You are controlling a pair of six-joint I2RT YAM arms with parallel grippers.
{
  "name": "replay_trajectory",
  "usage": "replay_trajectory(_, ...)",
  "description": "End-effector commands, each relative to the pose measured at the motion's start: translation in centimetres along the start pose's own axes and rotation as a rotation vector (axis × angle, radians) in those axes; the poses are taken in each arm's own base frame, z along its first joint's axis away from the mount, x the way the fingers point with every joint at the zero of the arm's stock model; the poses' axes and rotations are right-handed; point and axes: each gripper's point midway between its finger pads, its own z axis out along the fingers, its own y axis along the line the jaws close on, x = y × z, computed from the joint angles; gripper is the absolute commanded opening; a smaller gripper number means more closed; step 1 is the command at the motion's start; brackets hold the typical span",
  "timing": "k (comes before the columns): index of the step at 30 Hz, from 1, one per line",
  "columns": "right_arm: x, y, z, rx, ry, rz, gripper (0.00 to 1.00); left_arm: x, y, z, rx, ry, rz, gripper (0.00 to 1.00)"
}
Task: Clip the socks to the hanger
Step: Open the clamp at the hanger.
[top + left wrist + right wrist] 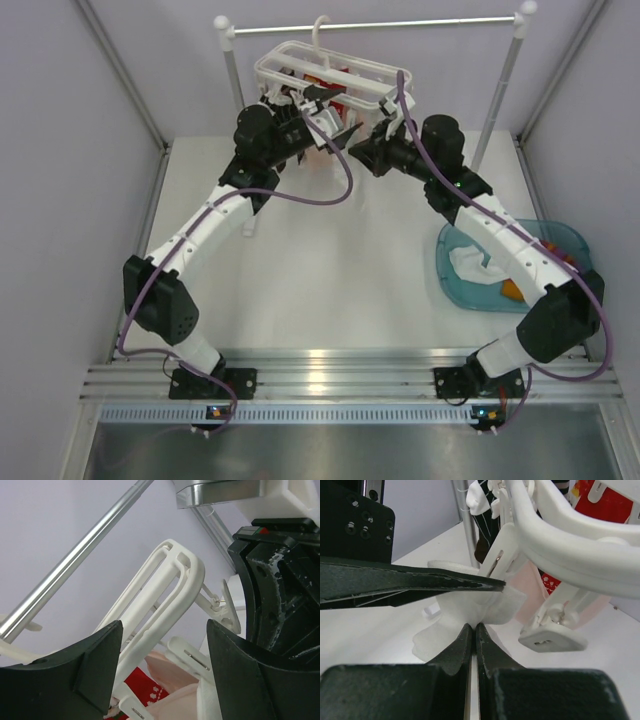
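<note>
The white slatted hanger hangs by its hook from the rail, with red, pink and dark striped socks clipped under it. My left gripper is up at the hanger's front edge. Its jaws stand open on either side of a dangling white clip, in front of a pink sock and a red sock. My right gripper is shut on a white sock, held just under the hanger frame beside that clip. In the right wrist view the left gripper's black finger lies across the sock's top.
The silver rail on white posts spans the back. A blue tray at the right holds a white sock and an orange one. Another free clip dangles to the right of my right gripper. Grey walls close in both sides.
</note>
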Motion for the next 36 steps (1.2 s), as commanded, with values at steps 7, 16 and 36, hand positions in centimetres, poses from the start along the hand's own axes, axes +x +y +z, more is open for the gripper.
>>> replay_trajectory(7, -1.9, 1.9, -0.6, -0.039, -0.048, -0.004, 0.0, -0.7, 1.3, 1.2, -0.091, -0.034, 0.164, 0.44)
replay_trajectory(16, -1.9, 0.3, -2.5, 0.045, -0.029, -0.036, 0.41, -0.7, 1.4, 0.9, -0.107, -0.036, 0.18, 0.16)
replay_trajectory(36, -5.8, -2.0, -5.6, -0.045, -0.254, -0.2, 0.56, -2.3, -0.4, -0.1, -0.055, -0.11, 0.121, 0.07)
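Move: The left hand, open, has the hanger's front rim near its right corner just ahead of its fingertips, about 1 cm forward, 1 cm right and 1 cm up. The clip with the white sock is roughly 2 cm right and 4 cm below that hand, level fore and aft; the red sock is some 8 cm ahead, 1 cm left and 6 cm lower. From the right hand, shut on the white sock, that clip lies about 4 cm forward, 2 cm left and 5 cm up. The left hand closes its open fingers on the hanger's front rim near the right corner, above the sock's clip, shifting only a centimetre or so and rolling about 10 degrees, then keeps that pinch. The right hand waits by the clip, then opens to about half and lets go of the white sock, pulling away about 8 cm to the right and rising some 4 cm, its fingertips tilting up, before easing back left a little at the end. ##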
